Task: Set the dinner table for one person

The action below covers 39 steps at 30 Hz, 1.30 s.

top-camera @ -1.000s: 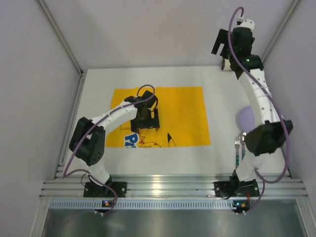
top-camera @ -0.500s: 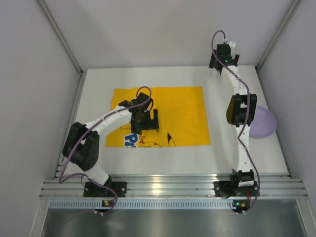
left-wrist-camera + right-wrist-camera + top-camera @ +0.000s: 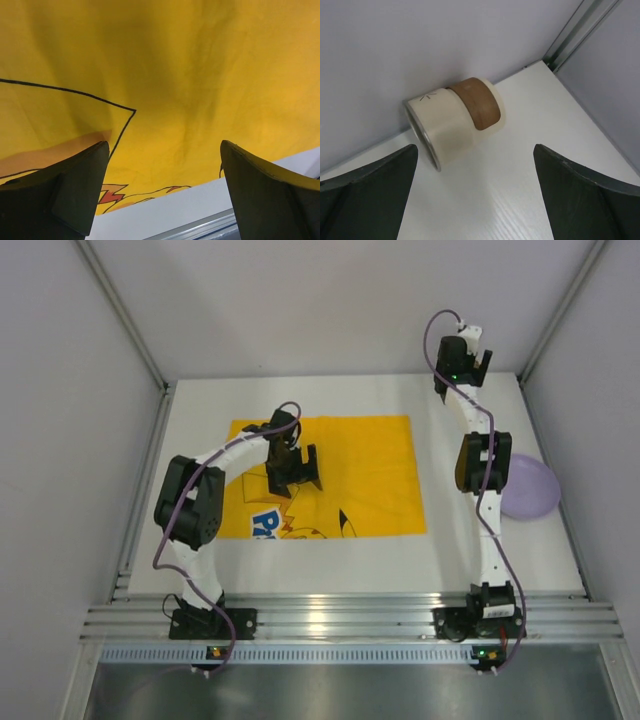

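The dinner table (image 3: 440, 550) is a white tabletop with a yellow printed mat (image 3: 370, 470) spread on its left half. A cream cup with a brown band (image 3: 452, 120) lies on its side against the back wall, mouth toward the left. My right gripper (image 3: 475, 147) hovers open just in front of the cup, apart from it; from above, the right gripper (image 3: 460, 375) sits at the table's far right corner and hides the cup. My left gripper (image 3: 295, 480) stands open and empty low over the mat (image 3: 165, 60), near the mat's middle.
A lilac plate (image 3: 530, 490) lies at the right edge of the table, partly behind my right arm. Grey walls close in the back and both sides. A metal rail (image 3: 340, 615) runs along the near edge.
My right arm has unfolded and stretched toward the far right corner, uncovering the lilac plate. My left gripper has shifted slightly toward the back over the mat as the left elbow rose. Both grippers stayed open.
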{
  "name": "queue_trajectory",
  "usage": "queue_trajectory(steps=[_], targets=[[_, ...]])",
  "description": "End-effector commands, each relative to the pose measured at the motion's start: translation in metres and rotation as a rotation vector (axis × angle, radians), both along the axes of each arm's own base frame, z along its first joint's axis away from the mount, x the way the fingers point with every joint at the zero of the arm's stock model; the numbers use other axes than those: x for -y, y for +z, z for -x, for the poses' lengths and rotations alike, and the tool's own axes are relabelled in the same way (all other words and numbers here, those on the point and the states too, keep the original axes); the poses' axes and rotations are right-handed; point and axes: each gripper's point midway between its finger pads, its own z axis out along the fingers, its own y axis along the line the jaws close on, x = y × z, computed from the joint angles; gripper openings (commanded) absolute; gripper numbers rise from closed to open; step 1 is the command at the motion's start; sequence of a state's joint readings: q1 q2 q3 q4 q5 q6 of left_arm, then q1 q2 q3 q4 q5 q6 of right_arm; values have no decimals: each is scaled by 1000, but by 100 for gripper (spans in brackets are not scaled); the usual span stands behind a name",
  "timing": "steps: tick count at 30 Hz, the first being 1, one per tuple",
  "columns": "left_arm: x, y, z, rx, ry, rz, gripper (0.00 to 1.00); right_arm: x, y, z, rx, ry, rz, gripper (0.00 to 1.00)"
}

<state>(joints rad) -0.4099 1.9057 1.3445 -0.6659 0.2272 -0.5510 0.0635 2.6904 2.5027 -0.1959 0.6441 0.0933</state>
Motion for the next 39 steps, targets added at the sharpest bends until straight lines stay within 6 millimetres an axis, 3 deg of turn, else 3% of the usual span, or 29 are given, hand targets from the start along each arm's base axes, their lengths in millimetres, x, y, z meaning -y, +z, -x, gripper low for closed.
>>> queue_trajectory(steps=[1,9,16,21,25,28,30,33,37,39], targets=[[6,8,-22,27,-6,65,98,32,35,-9,136,-90,49,100],[7,0,-41,-4,1,83,98,41,28,-4,83,-97,84,96],[12,-2,-48,-7,6,98,97,45,19,11,-44,-88,146,78],[12,3,-48,5,8,107,97,49,14,18,-98,-96,170,50],[10,5,-45,11,7,107,97,51,11,20,-112,-98,177,6],[10,9,-44,20,4,114,97,51,13,22,-117,-92,170,0],[12,12,-44,26,-1,124,97,47,20,25,-111,-91,161,0],[14,20,-47,52,-10,136,97,40,48,35,-82,-81,150,0],[14,33,-53,96,-16,138,97,35,106,63,6,-69,123,0],[15,41,-54,120,-18,143,97,36,122,73,31,-77,112,0]])
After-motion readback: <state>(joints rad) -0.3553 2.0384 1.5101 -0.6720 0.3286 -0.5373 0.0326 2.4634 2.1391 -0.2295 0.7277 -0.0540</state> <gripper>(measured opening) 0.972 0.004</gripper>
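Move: The mug lies on its side against the far wall, about 6 cm ahead of the open right hand, 3 cm to its right and some 7 cm lower. Both neighbours are well behind this hand and some 12 cm lower: the purple plate's middle 34 cm back and 15 cm right, the yellow cloth's 32 cm back and 48 cm left. From the left hand the mug is roughly 40 cm ahead and 57 cm right, about level. At the mug, the right hand slides about 4 cm right, then shuts its fingers completely while sinking and tipping down. It draws back nearly 7 cm from the far wall with nothing between them, dipping further before rising again. The left hand, still open, moves some 4 cm forward over the yellow cloth and stops. ##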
